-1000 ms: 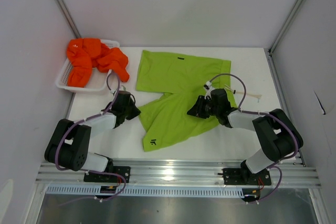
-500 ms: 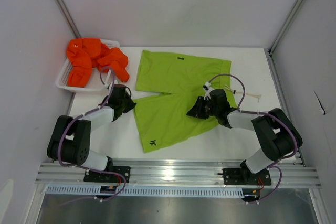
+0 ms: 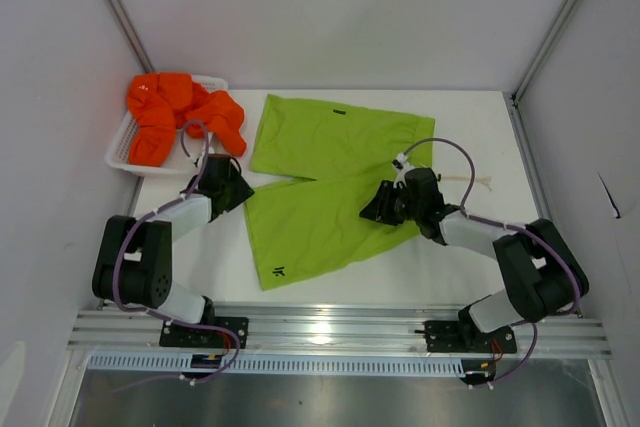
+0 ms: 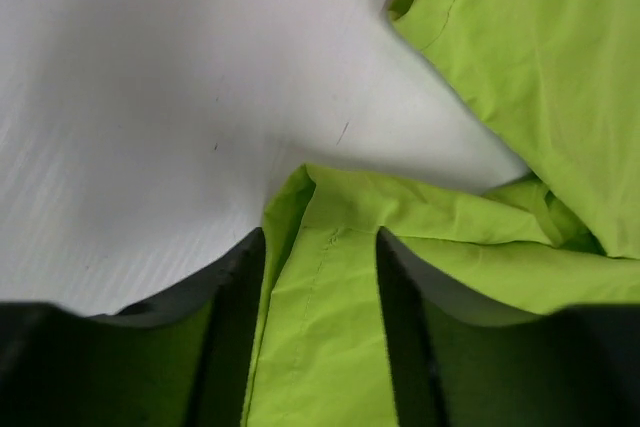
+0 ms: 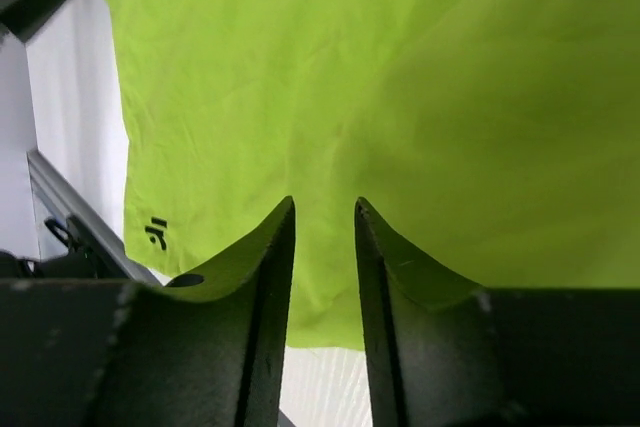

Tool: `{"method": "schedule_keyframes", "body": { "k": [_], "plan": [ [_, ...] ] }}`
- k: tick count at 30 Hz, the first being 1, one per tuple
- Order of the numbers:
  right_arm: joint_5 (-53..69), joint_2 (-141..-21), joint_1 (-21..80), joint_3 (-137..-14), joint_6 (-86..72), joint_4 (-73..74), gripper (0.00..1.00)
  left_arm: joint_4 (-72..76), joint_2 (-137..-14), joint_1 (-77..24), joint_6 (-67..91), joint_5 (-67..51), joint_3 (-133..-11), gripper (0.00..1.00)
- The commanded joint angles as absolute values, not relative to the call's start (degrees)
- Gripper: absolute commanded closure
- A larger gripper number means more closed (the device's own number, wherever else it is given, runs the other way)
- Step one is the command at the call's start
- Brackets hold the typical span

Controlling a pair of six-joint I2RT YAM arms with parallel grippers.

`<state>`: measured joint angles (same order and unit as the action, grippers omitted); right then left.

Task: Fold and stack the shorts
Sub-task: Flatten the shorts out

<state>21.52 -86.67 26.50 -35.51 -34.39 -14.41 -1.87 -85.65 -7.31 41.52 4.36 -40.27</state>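
The lime green shorts (image 3: 330,142) lie spread on the white table, waist toward the back, and the leg with the dark logo (image 3: 279,272) points to the front. My left gripper (image 3: 240,190) is shut on the shorts' left edge; in the left wrist view (image 4: 320,237) a stitched green fold fills the gap between the fingers. My right gripper (image 3: 372,209) sits low on the right half of the shorts. In the right wrist view (image 5: 322,209) its jaws stand close together with green fabric between them. The orange shorts (image 3: 180,112) lie bunched in the basket.
The white mesh basket (image 3: 120,152) stands at the back left, just behind my left arm. A white drawstring (image 3: 480,184) trails on the table to the right of the shorts. Grey walls close in both sides; a metal rail runs along the front edge.
My left gripper has moved left and back, dragging the green shorts' left edge with it, so the fabric has spread flatter and shifted left. My right gripper has stayed almost in place.
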Motion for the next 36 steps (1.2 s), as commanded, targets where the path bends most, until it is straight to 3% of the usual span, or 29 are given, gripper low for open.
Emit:
{"method": "schedule_keyframes", "body": {
  "k": [1, 2, 5, 8, 14, 20, 26, 36],
  "plan": [
    [16.11, -79.03, 25.05, -37.79, -32.44, -6.46, 0.66, -1.5, -81.31, -7.03, 41.13, 5.1, -37.99, 0.47],
    [14.87, -75.71, 24.61, -37.97, -31.91, -4.24, 0.65, -1.76, -80.08, -7.03, 41.22, 5.36, -37.71, 0.36],
    [10.56, -68.59, 21.89, -37.71, -31.9, 4.08, 0.58, -4.74, -76.39, -7.03, 41.05, 6.06, -37.0, 0.23],
    [6.78, -64.52, 17.42, -37.36, -33.48, 11.67, 0.48, -7.99, -72.7, -7.03, 40.96, 4.14, -36.3, 0.2],
    [6.15, -59.94, 4.59, -36.3, -35.77, 19.68, 0.42, -13.96, -64.09, -9.93, 41.13, 0.44, -32.79, 0.2],
    [9.14, -64.68, -1.49, -34.81, -36.91, 18.46, 0.36, -20.64, -59.07, -18.35, 43.5, -0.27, -31.2, 0.2],
    [8.79, -69.52, -2.02, -34.37, -38.4, 14.68, 0.36, -24.78, -55.47, -26.71, 49.12, 1.85, -29.01, 0.18],
    [5.45, -75.31, -2.02, -33.31, -42.71, 8.89, 0.4, -28.56, -49.13, -31.72, 55.19, 2.46, -24.96, 0.19]
  ]
}}
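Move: The near leg's logo lies about 20 cm back and 9 cm to the right of the left hand, some 3 cm below it. The far leg's near corner is roughly 7 cm ahead of that hand and 2 cm right. For the right hand, the near waistband corner is about 17 cm to its right, 2 cm ahead and 4 cm lower; the far waistband corner stands some 25 cm farther out, and the drawstring end about 24 cm right and 10 cm ahead. Back and then also to the right, about 17 cm by 8 cm, the left hand leaves the leg-hem corner, lifting some 4 cm before easing lower towards the logo, fingers spreading wide. Meanwhile the right hand arcs up and rightward from mid-shorts, then sinks to the near waistband corner, turning some 40 degrees clockwise, tipping downward and opening so its fingers come either side of it. ##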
